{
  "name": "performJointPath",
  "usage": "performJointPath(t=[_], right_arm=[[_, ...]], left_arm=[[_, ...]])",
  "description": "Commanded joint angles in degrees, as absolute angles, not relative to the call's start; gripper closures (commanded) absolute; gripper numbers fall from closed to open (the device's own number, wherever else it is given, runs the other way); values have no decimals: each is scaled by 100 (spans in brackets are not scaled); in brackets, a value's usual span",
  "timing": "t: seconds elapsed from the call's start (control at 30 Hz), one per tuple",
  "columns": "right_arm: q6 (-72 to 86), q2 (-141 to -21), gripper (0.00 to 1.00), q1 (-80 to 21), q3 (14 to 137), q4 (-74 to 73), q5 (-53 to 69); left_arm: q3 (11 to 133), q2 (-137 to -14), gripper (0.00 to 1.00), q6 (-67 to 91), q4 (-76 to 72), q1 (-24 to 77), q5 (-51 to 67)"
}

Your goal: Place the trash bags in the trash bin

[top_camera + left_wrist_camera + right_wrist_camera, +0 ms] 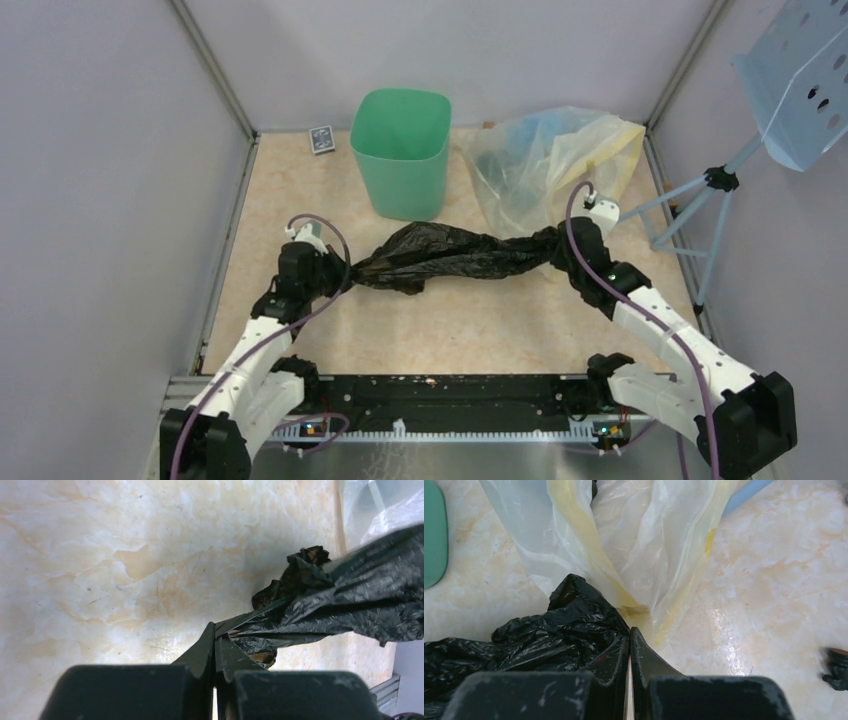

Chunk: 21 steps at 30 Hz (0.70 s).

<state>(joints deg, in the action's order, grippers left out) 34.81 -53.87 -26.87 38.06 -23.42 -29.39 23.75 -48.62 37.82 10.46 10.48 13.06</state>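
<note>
The black trash bag (450, 255) hangs stretched and twisted between my two grippers, just above the marbled tabletop. My left gripper (343, 270) is shut on its left end; in the left wrist view the fingertips (215, 626) pinch a flat edge of the bag (360, 600). My right gripper (560, 250) is shut at the bag's right end. In the right wrist view its tips (630, 630) meet where the crinkled bag (549, 635) ends. The mint-green trash bin (400, 150) stands upright behind the bag, its mouth open.
A heap of clear and yellowish plastic bags (545, 160) lies right of the bin, directly beyond my right gripper (634, 540). A small card box (321, 138) sits left of the bin. A blue tripod stand (715, 185) stands at the right wall.
</note>
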Motion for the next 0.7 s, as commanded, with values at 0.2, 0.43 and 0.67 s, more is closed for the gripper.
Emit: performJointPath(t=[0.2,0.43,0.67], right_arm=[[2274,-5495,100,-2575,4788,-1301,-914],[2547,-6511,94,-2569,5795,-1548,-1015],[1819,-6788,23,-2615,6028,-1891,698]], left_arm=[[3199,-4342,100,3462,1273,884,2669],[4017,-3922,100,3190,2087,879,2051],[4215,-3780,100,3587,1948,888,3336]])
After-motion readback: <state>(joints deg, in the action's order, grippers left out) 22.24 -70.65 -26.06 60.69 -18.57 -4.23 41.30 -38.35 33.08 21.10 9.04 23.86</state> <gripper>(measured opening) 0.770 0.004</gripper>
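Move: Both shut grippers still stretch the black trash bag between them, its middle about 22 cm right and 4 ahead of the left hand. From the left hand the green bin stands about 20 cm ahead and 12 cm to the right. From the right hand the bin lies some 14 cm ahead and 33 cm left, and the clear bag about 15 cm straight ahead, lower down. Left keeps its pinch, rising 15 cm; right goes 10 cm left, up and forward towards the bin, opening late. ##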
